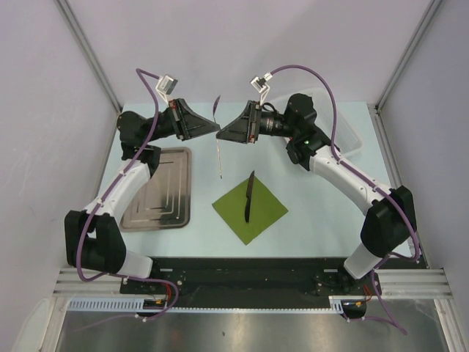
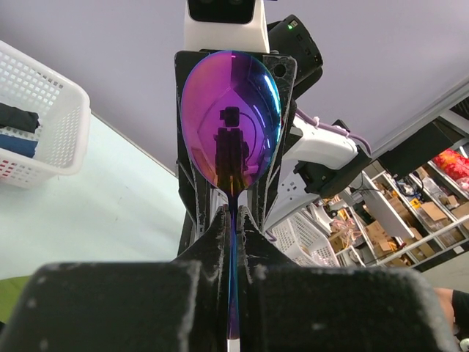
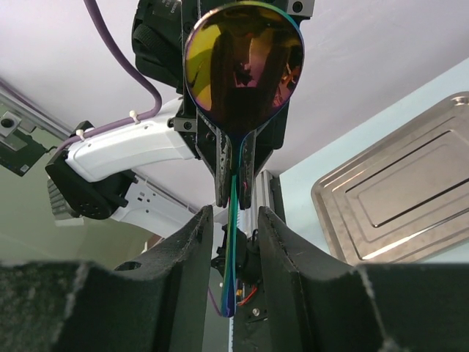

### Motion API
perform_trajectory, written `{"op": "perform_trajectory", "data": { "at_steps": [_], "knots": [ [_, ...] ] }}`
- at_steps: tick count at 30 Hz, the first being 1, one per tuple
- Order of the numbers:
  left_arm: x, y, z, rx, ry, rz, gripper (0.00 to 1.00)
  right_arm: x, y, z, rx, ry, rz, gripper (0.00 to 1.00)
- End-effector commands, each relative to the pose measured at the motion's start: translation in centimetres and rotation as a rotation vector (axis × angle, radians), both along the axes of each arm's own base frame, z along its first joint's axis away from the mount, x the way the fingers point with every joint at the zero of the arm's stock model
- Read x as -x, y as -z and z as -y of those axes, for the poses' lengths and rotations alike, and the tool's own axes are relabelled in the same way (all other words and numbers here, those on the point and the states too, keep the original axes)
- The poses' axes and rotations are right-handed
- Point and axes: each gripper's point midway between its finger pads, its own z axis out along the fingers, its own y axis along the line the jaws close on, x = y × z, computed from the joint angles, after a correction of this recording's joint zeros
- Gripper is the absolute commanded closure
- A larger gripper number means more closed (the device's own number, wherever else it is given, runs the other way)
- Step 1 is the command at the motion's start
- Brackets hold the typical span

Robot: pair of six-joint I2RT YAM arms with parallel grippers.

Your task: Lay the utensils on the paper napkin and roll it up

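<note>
A slim iridescent spoon [image 1: 218,143] hangs upright in the air above the table's far middle, one of the utensils. My left gripper [image 2: 234,216] is shut on its handle just under the bowl [image 2: 231,117]. My right gripper [image 3: 233,216] faces it from the other side, open, its fingers [image 3: 198,235] standing either side of the handle [image 3: 233,264] with a gap on both sides. The olive-green paper napkin [image 1: 260,214] lies flat in the middle as a diamond. A dark utensil [image 1: 249,196] rests lengthwise on it.
The silver metal tray [image 1: 157,189] lies left of the napkin, under the left arm. A white mesh basket [image 1: 346,126] stands at the back right behind the right arm. The basket [image 2: 44,117] shows in the left wrist view.
</note>
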Motion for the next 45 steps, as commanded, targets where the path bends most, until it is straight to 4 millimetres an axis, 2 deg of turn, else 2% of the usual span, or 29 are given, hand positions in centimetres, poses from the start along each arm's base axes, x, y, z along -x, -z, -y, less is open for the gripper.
{"op": "perform_trajectory", "data": {
  "at_steps": [1,20,22,27,29,30,32,33,35,38,39,41,42,43,44,45],
  "knots": [
    [1.3,-1.4,0.0,0.018,-0.008,0.064,1.00,0.8,-2.0,0.3,-0.045,0.002,0.045,0.64],
    [1.2,-1.6,0.0,0.026,-0.018,0.061,1.00,0.9,-1.5,-0.2,-0.047,-0.027,0.001,0.69],
    [1.3,-1.6,0.0,0.024,-0.015,0.063,1.00,0.9,-1.5,-0.2,-0.047,-0.027,0.001,0.76],
    [1.3,-1.7,0.1,0.026,-0.019,0.067,1.00,0.8,-1.5,-0.3,-0.047,-0.020,-0.004,0.84],
    [1.4,-1.8,0.1,0.026,-0.016,0.070,0.98,0.7,-1.6,-0.2,-0.049,-0.014,-0.004,0.99],
    [1.4,-1.7,0.2,0.025,-0.017,0.068,0.91,0.6,-1.6,-0.2,-0.049,-0.011,-0.004,1.00],
    [1.4,-1.6,0.2,0.022,-0.018,0.059,0.84,0.4,-1.6,-0.2,-0.044,0.005,-0.012,1.00],
    [1.4,-1.5,0.2,0.019,-0.019,0.059,0.72,0.4,-1.6,-0.2,-0.043,0.009,-0.014,1.00],
    [1.2,-1.0,0.1,0.011,-0.027,0.043,0.63,0.3,-1.6,0.0,-0.034,0.028,-0.012,1.00],
    [0.2,-0.2,-0.5,-0.009,-0.073,0.015,0.38,-0.4,-0.7,0.3,0.004,0.074,-0.028,1.00],
    [-0.2,-0.1,-0.9,-0.020,-0.099,0.034,0.22,-0.4,-0.7,0.7,0.011,0.089,-0.031,1.00],
    [-1.5,0.6,-2.2,-0.041,-0.173,-0.003,0.16,-1.4,1.1,1.3,0.064,0.153,-0.056,1.00],
    [-2.3,1.1,-2.8,-0.073,-0.224,0.043,0.14,-1.5,1.5,1.6,0.089,0.180,-0.048,1.00],
    [-3.1,1.6,-3.5,-0.103,-0.279,0.046,0.13,-2.3,3.6,2.2,0.164,0.242,-0.099,1.00],
    [-4.6,2.8,-5.2,-0.163,-0.412,-0.041,0.10,-2.8,5.3,2.8,0.225,0.283,-0.058,1.00],
    [-5.4,3.6,-6.3,-0.252,-0.491,0.063,0.03,-2.8,7.8,3.6,0.309,0.324,-0.108,1.00]
  ]
}}
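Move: The left hand holds the spoon by its neck in mid-air, tilted bowl up and forward, its middle about 2 cm back and 2 cm below that hand. For the right hand the spoon's middle is roughly 1 cm to the left, 1 cm below and level fore-and-aft, already between its half-open fingers. About 37 cm below the right hand, the knife lies some 4 cm back and 8 cm right; the napkin's middle is 8 cm back and 8 cm right. Almost motionless at first, the right hand shuts its fingers on the spoon handle, just below the left fingertips. Only then does the left open wide and let go, backing off about 3.5 cm forward, left and somewhat down, while the right, pinching the handle, starts down about 3.5 cm and a little forward, turning slightly clockwise. ##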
